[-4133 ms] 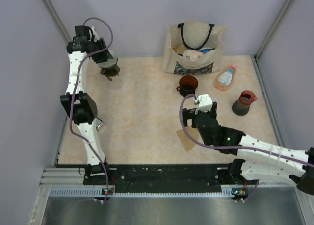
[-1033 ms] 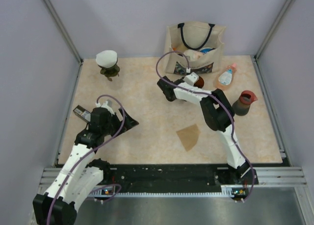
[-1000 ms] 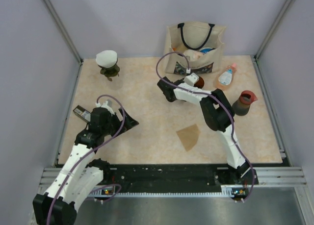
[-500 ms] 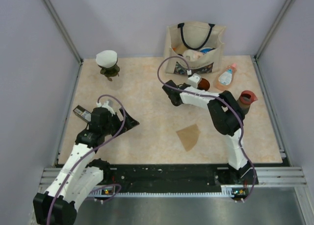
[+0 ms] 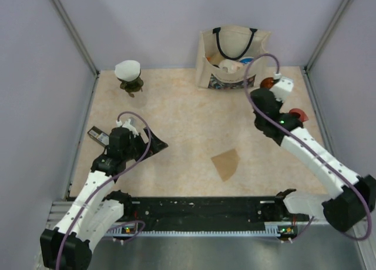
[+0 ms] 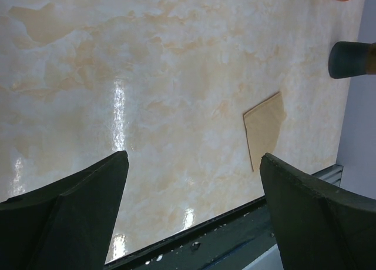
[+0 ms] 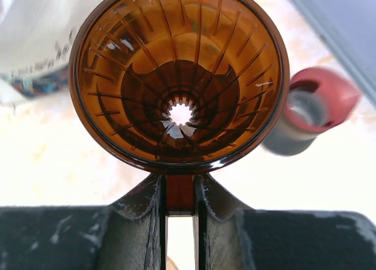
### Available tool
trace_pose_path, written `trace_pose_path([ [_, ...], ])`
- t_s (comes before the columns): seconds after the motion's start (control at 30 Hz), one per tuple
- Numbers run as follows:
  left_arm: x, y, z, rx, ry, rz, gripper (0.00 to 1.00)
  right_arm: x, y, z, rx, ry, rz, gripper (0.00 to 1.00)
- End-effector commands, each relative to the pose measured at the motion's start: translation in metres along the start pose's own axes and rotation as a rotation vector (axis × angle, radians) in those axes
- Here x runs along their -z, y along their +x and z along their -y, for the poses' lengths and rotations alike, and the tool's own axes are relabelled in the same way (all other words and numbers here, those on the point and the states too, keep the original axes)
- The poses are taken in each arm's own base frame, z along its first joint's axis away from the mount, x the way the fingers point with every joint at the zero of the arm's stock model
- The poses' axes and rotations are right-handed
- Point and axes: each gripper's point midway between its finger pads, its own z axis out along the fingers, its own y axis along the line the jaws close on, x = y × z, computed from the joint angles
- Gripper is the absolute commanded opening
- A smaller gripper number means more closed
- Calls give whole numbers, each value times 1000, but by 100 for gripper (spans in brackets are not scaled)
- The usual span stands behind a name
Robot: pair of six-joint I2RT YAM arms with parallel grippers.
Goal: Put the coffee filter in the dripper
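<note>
The coffee filter point(image 5: 227, 163) is a flat brown paper piece lying on the table near the front middle; it also shows in the left wrist view as the filter point(image 6: 264, 129). The dripper point(image 7: 179, 76) is an amber ribbed cone, empty inside. My right gripper point(image 7: 180, 190) is shut on the dripper's handle, holding it in the air at the back right point(image 5: 267, 82), far from the filter. My left gripper point(image 6: 194, 158) stands wide open and empty at the front left point(image 5: 128, 145), left of the filter.
A cloth tote bag point(image 5: 234, 58) stands at the back middle. A dark jug with a red lid point(image 5: 297, 114) sits under the right arm, seen blurred as the jug point(image 7: 311, 108). A small dark lamp with a white shade point(image 5: 128, 73) stands at the back left.
My right gripper closed on the dripper's handle, lifted it and swung it from the back middle to the back right. The left arm moved from the back left to the front left; the filter has not moved.
</note>
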Motion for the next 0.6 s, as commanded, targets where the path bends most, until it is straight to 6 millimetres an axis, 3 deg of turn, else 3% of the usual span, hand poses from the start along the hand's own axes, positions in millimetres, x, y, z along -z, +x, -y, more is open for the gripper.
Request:
trace_pose_path([
  [0.0, -1, -7, 13, -41, 69, 35, 99, -1, -28, 50, -24, -10, 8, 0],
  [0.1, 0, -6, 14, -41, 79, 36, 99, -15, -31, 90, -47, 76, -3, 0],
  [0.2, 1, -6, 14, -44, 80, 38, 99, -26, -29, 110, -71, 118, -1, 0],
  [0.57, 1, -4, 13, -44, 78, 29, 99, -44, -7, 142, -69, 222, -27, 0],
])
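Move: The right hand already holds the brown dripper by its handle. The red-rimmed jug, where the dripper is being taken, stands some 21 cm to this hand's right, about 3 cm farther out and 16 cm below. The orange bottle is roughly 15 cm ahead, 16 cm right and 14 cm lower. From the idle left hand, the jug lies about 45 cm right, 15 cm ahead and 7 cm below. The right hand swings the dripper about 14 cm right towards the jug, rising slightly, then sinking some 6 cm. ##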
